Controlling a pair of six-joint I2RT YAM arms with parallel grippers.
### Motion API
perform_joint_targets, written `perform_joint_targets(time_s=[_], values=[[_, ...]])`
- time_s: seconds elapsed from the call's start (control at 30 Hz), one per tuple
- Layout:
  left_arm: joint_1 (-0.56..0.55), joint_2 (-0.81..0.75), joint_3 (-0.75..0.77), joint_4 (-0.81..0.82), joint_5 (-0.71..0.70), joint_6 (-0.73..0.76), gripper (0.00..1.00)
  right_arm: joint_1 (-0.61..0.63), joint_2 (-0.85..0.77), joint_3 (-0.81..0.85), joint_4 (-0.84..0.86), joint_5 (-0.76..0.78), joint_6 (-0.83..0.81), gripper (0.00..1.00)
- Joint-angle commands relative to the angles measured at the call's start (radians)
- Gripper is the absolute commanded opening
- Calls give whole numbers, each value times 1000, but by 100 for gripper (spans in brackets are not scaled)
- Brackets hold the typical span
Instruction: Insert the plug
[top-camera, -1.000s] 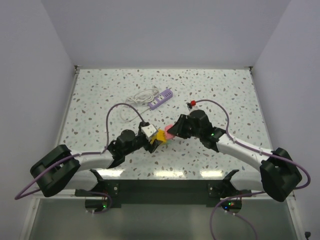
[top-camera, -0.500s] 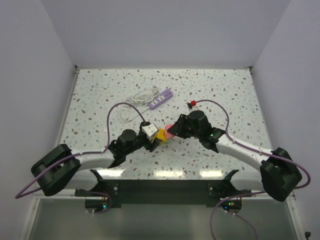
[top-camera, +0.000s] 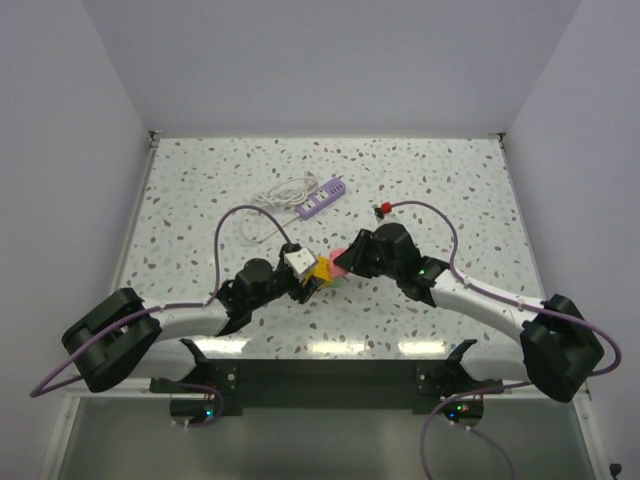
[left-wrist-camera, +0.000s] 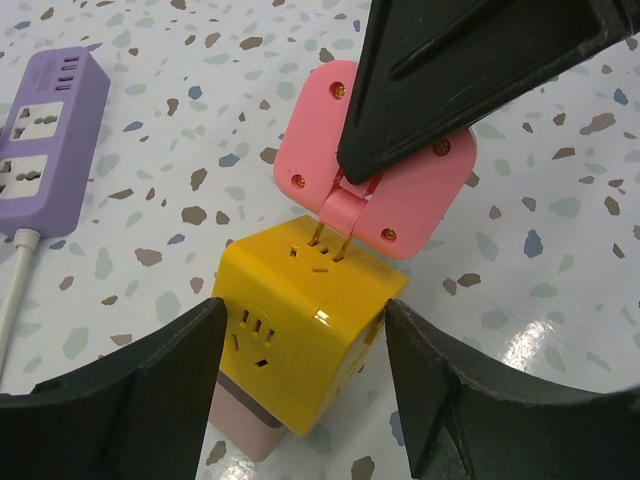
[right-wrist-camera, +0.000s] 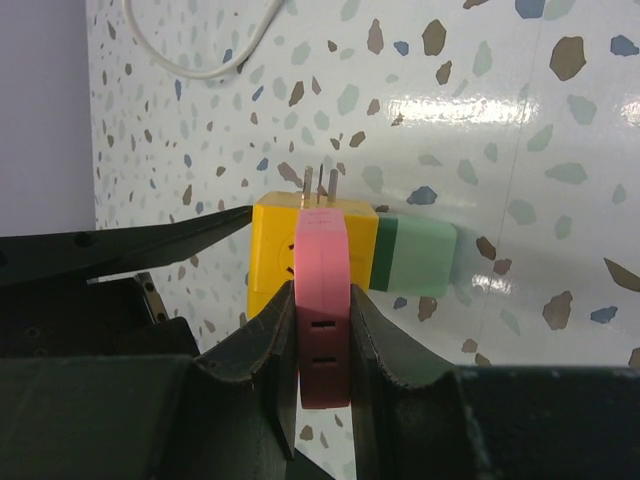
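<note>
A yellow socket cube (left-wrist-camera: 300, 320) stands on the speckled table between my left gripper's (left-wrist-camera: 303, 312) fingers, which press on its two sides. My right gripper (right-wrist-camera: 322, 295) is shut on a flat pink plug (left-wrist-camera: 400, 200), tilted over the cube. The plug's two metal prongs (left-wrist-camera: 327, 238) meet the slots in the cube's top face; how deep they sit I cannot tell. In the top view the cube (top-camera: 320, 270) and plug (top-camera: 340, 262) lie mid-table between both grippers.
A green block (right-wrist-camera: 420, 258) and a pale pink block (left-wrist-camera: 245, 435) sit against the cube. A purple power strip (top-camera: 324, 197) with a coiled white cable (top-camera: 280, 193) lies behind. A small red piece (top-camera: 380, 208) is at the back right.
My left gripper's fingers have closed in onto the sides of the yellow cube. The right gripper with the pink plug has barely moved.
</note>
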Motion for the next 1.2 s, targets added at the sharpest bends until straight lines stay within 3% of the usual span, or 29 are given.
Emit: perform_joint_targets(time_s=[0.0, 0.53, 0.6, 0.77, 1.03, 1.17], values=[[-12, 11, 27, -9, 12, 19, 69, 14, 31, -20, 23, 38, 18, 0], [-12, 25, 21, 20, 30, 12, 68, 44, 91, -28, 46, 43, 26, 0], [-12, 25, 21, 23, 15, 9, 73, 44, 84, -23, 35, 59, 17, 0], [-12, -53, 9, 28, -66, -26, 100, 41, 12, -12, -37, 141, -28, 0], [12, -240, -46, 48, -177, -133, 100, 8, -93, 0, -139, 222, -85, 0], [110, -212, -37, 31, -82, -244, 100, 0, -113, -3, -155, 218, -95, 0]])
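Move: The yellow adapter is still between the left hand's open-set fingers, its middle about 1 cm ahead and 1 cm right of them. From the right hand, which holds the pink plug with its prongs part-way in, the adapter is some 5 cm left, 1 cm ahead and 3 cm lower. The green plug on the adapter sits about 2 cm back and 1 cm left of the right hand, 5 cm below; the purple power strip about 16 cm ahead and 5 cm left, 9 cm below. Leftward, forward and slightly down, the right hand first presses the pink plug about 1.5 cm towards the yellow adapter while the left hand, still gripping it, shifts barely half a centimetre. Then the left fingers open wide, let go and rise nearly 7 cm, veering left at the end as the hand rolls some 15 degrees; the right hand, keeping its grip, swings about 4 cm right, away from the left hand. ##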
